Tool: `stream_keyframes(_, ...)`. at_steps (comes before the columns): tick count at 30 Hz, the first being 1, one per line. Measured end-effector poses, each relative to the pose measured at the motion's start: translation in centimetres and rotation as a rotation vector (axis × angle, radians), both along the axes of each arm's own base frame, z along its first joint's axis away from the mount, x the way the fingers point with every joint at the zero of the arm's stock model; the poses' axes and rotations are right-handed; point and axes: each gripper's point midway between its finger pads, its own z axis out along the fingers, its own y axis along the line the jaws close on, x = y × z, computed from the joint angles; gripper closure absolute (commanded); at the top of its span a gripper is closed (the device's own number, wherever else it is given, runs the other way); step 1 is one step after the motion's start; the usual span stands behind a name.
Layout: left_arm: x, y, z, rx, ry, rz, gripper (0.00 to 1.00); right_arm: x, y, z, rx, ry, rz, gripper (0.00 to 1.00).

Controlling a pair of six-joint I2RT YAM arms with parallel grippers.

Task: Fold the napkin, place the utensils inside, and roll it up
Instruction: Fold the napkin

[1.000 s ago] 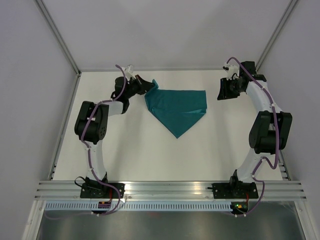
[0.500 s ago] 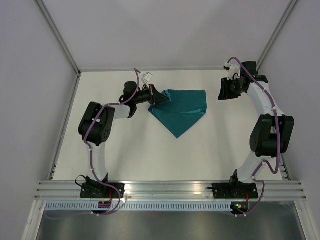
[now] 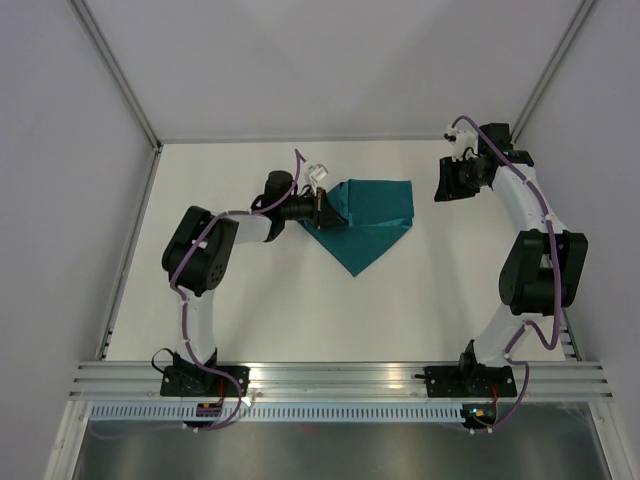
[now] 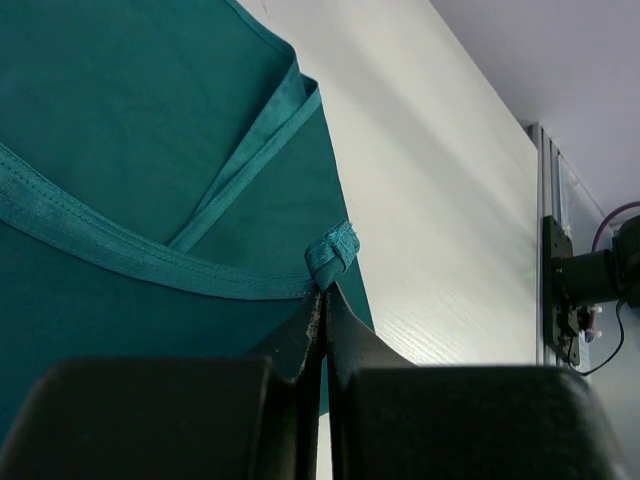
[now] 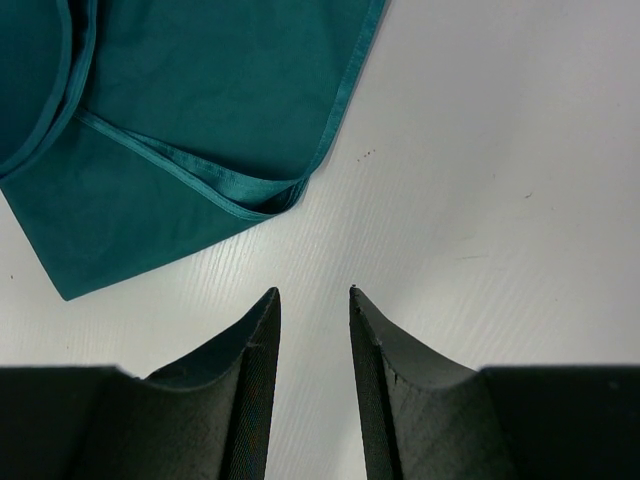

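Observation:
The teal napkin lies partly folded at the back middle of the table, one point facing the near edge. My left gripper hovers over the cloth's left part, shut on a bunched hemmed corner, with layers of napkin spread beyond it. My right gripper is to the right of the cloth, apart from it. Its fingers are open over bare table, with nothing between them, just short of the napkin's folded corner. The utensils are out of view.
The white table is enclosed by pale walls, with slanting frame posts at the back corners. An aluminium rail carrying both arm bases runs along the near edge. The right arm shows far off in the left wrist view.
My left gripper has travelled to the right with the napkin's left corner, drawing it over the rest of the cloth. The right arm has stayed put.

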Motion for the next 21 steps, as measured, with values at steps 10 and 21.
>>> stream_keyframes(10,-3.1,-1.2,-2.7,0.099,0.012,-0.073,0.98,-0.4,0.3,-0.6,-0.004,0.015,0.007,0.60)
stream_keyframes(21,-5.2,-1.1,-5.6,0.193,0.032,-0.085,0.98,-0.8,0.8,-0.8,-0.005,0.022,0.017,0.60)
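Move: The left hand holds the napkin's lifted left corner; the napkin's near corner lies about 14 cm back and 3 cm to its right, some 9 cm below. The right-hand folded edge is level with the hand, about 17 cm to the right, and the far right corner 10 cm ahead and 17 cm right, both at table height. From the right hand the near corner is about 20 cm back, 23 cm left and 14 cm below. The left hand lowers the pinched corner about 5 cm while drawing it back 5 cm, towards the napkin's near corner. ##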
